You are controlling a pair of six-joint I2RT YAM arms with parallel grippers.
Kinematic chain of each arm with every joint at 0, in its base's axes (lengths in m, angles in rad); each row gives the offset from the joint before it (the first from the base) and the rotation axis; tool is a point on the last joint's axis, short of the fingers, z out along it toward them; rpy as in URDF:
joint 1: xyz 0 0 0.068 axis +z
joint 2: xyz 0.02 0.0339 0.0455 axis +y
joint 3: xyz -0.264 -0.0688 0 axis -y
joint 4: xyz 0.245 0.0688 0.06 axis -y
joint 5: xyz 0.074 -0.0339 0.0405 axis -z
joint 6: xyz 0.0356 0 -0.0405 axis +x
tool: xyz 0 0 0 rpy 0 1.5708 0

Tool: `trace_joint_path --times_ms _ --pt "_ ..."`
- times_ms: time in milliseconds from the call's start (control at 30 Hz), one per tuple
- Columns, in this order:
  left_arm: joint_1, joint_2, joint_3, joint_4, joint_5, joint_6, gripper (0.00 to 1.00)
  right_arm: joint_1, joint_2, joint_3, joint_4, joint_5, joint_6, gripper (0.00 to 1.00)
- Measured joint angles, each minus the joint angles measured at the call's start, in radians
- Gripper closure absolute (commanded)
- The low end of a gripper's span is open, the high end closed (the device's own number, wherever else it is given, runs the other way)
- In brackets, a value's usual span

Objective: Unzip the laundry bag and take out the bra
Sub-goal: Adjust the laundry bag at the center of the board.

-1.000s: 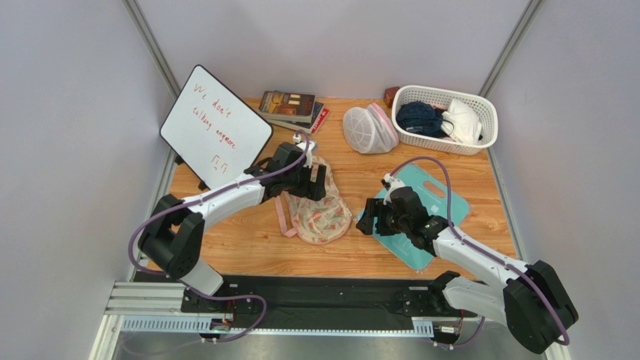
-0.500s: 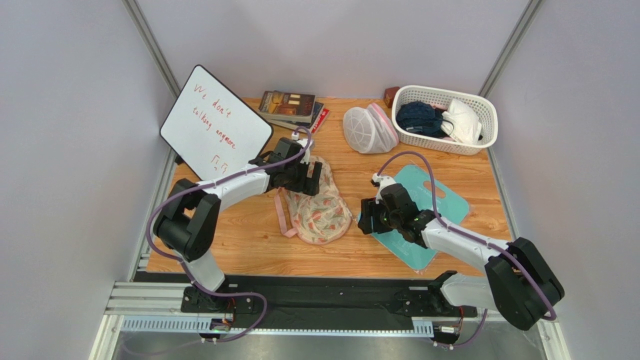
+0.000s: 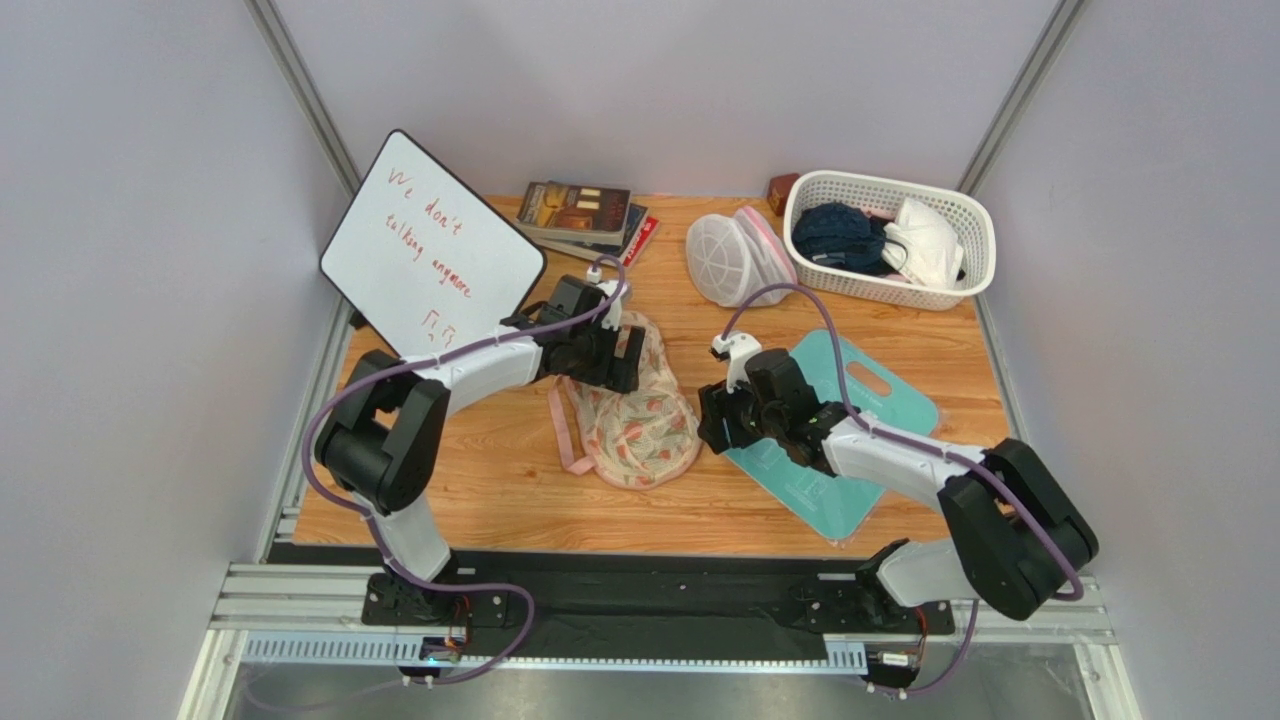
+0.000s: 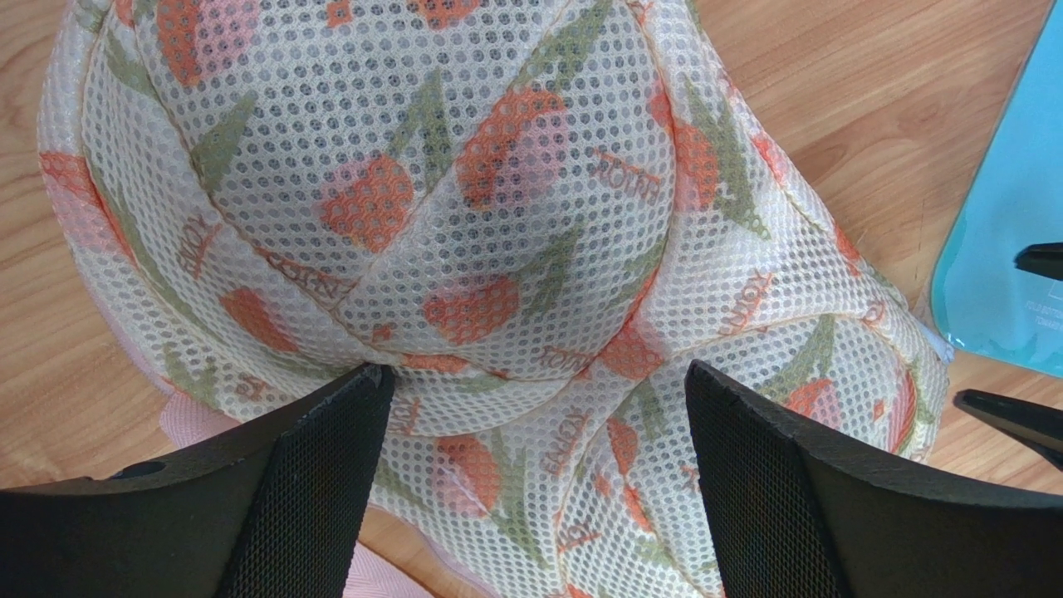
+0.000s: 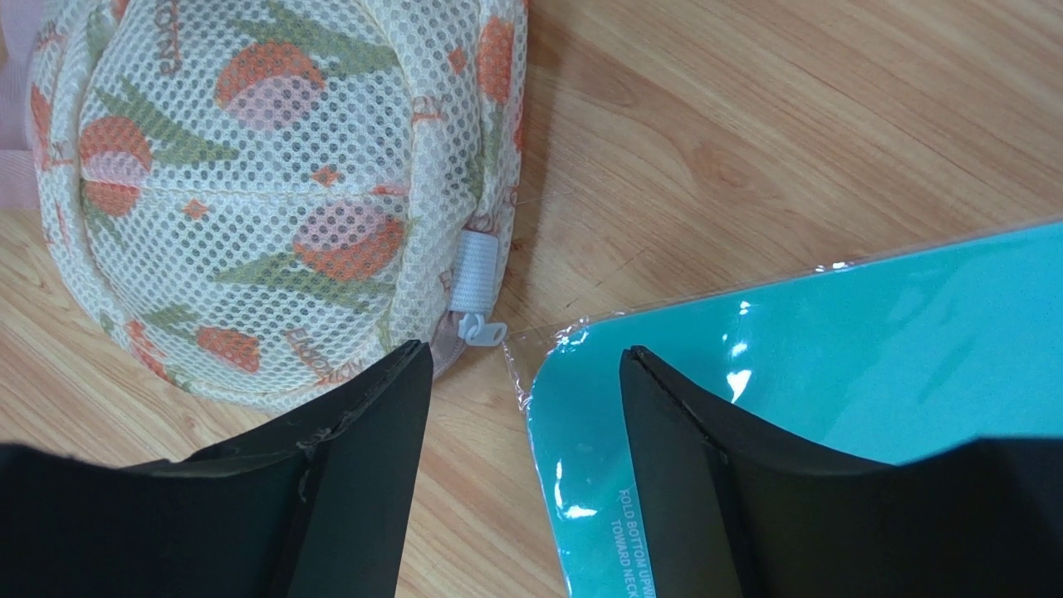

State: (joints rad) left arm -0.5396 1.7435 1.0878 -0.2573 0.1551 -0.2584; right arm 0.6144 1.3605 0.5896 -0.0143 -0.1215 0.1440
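Observation:
The laundry bag (image 3: 643, 425), a cream mesh pouch with orange floral print and a pink strap, lies flat on the wooden table. In the left wrist view the laundry bag (image 4: 499, 224) fills the frame, and my left gripper (image 4: 530, 374) hangs open just over its upper lobe. My left gripper (image 3: 624, 360) sits at the bag's far end. My right gripper (image 3: 709, 428) is open at the bag's right edge. Below my right gripper (image 5: 524, 355) is bare wood, with the bag's white zipper pull (image 5: 474, 280) just beyond the fingertips. The bra is hidden.
A teal folding board (image 3: 842, 443) lies under the right arm, its corner (image 5: 849, 374) beside the right finger. A whiteboard (image 3: 431, 248), books (image 3: 583, 218), a white mesh dome bag (image 3: 736, 260) and a white basket (image 3: 902, 288) of clothes stand along the back.
My right gripper has slid left off the teal board to the bag's right edge. The left arm came down slightly and is now low over the bag.

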Motion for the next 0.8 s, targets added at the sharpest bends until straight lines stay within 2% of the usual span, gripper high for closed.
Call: trace_joint_path --times_ms 200,367,533,800 --pt "0.005 0.000 0.000 0.000 0.010 0.000 0.07 0.000 0.056 0.008 0.034 -0.066 -0.042 0.40" --pt "0.011 0.000 0.000 0.000 0.016 0.005 0.07 0.000 0.118 0.013 0.093 -0.141 -0.067 0.49" --pt "0.016 0.000 0.000 0.000 0.018 0.009 0.07 0.000 0.176 0.026 0.139 -0.222 -0.075 0.63" --pt "0.023 0.000 0.000 -0.001 0.015 0.018 0.08 0.000 0.194 0.039 0.135 -0.298 -0.074 0.69"
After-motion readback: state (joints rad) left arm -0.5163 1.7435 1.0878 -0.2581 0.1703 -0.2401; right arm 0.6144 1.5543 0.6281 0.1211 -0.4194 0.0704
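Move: The zip pull at the laundry bag's near right corner lies about 3 cm to the right hand's left, 1 cm back and 2 cm below. From that hand, the bag's middle is about 10 cm left and 3 cm ahead, its pink strap some 18 cm left and level with the hand, and the turquoise mat's middle roughly 16 cm right, also level. From the left hand, the zip pull is about 9 cm back, 9 cm right and 3 cm below. Leftward about 5 cm, sinking some 2 cm and edging slightly back, the right hand goes to the bag's zip corner, turning about 15 degrees counter-clockwise. Its fingers close from well over half open to about a third, around the zip pull, and come against the bag's corner. The left hand stays wide open, tips still resting on the mesh. ##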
